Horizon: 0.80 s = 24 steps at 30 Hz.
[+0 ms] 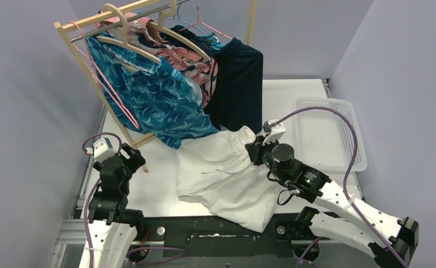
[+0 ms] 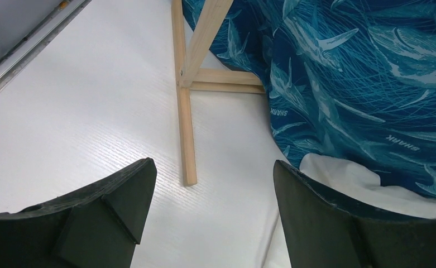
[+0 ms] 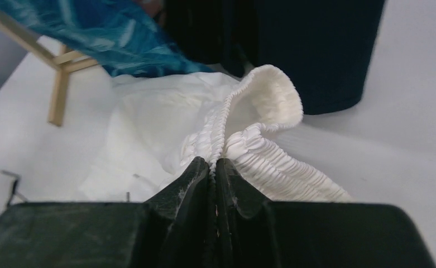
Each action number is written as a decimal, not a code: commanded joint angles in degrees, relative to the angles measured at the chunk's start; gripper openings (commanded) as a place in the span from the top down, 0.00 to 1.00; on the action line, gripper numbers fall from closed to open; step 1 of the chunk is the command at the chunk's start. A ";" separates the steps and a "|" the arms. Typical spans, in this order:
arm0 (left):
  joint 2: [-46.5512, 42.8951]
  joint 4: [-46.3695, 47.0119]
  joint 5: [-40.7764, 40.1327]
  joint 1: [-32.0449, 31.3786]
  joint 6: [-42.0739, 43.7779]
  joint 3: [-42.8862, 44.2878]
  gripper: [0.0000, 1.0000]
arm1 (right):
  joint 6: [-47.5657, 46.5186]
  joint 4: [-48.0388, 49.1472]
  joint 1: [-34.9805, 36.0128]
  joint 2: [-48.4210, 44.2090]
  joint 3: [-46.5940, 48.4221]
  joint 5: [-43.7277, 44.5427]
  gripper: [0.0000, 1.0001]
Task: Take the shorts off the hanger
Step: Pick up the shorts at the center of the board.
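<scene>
Plain white shorts [image 1: 221, 173] lie spread on the table in front of the rack. My right gripper [image 1: 254, 149] is shut on their ribbed elastic waistband [image 3: 243, 134], which stands bunched up above the jaws. The teal shark-print shorts [image 1: 159, 97] hang from a wooden hanger [image 1: 127, 44] and drape down onto the white pair; the shark-print shorts [image 2: 349, 67] also fill the upper right of the left wrist view. Pink-and-navy floral shorts [image 1: 196, 64] and dark navy shorts [image 1: 239, 84] hang behind. My left gripper [image 2: 212, 190] stands open over bare table beside the rack's foot [image 2: 186, 139].
The wooden clothes rack [image 1: 76, 53] stands at the back left, its legs reaching the table near my left arm. A white perforated basket [image 1: 330, 134] sits at the right. Grey walls close in on both sides.
</scene>
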 commanded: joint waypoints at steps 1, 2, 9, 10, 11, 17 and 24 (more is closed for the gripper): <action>0.60 3.19 1.02 0.46 0.48 0.45 0.23 | -0.80 2.55 -0.57 2.09 1.79 -24.39 0.93; 0.65 3.28 1.14 0.46 0.54 0.45 0.23 | 0.86 3.98 0.05 3.77 0.61 -29.39 0.94; 0.63 3.16 1.02 0.47 0.47 0.45 0.23 | 9.46 11.33 15.69 16.41 -4.72 -31.81 0.93; 0.65 3.18 1.03 0.46 0.48 0.44 0.23 | 10.06 6.96 16.08 18.02 -3.34 -27.17 0.90; 0.72 3.31 1.03 0.50 0.48 0.39 0.23 | 10.86 2.38 16.38 18.85 -1.73 -22.03 0.89; 0.68 3.62 1.32 0.37 0.69 0.20 0.24 | 9.85 -12.18 16.37 12.90 5.63 -2.07 0.48; 0.48 3.67 1.41 0.37 0.78 0.10 0.24 | 6.40 -11.06 15.06 6.42 5.00 -2.20 0.04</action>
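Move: The right hand already pinches the raised white shorts by the waistband; the patch of board they are taken to lies about 14 cm back, 9 cm to its left and 18 below. The hanging blue shorts' hem is some 11 cm ahead and 15 left, the dark shorts' hem about 14 ahead and 4 left, both roughly 11 lower. From the left hand, that patch lies about 13 cm back, 26 right and 14 below. Still pinching the waistband, the right hand sweeps it fast about 14 cm back, 14 down and 9 left onto the board, fingertips tipping down and turning some 35 degrees counter-clockwise. There the fingers open almost fully and let go; the empty hand then rises about 10 cm and eases forward, tilting and turning partly back. ##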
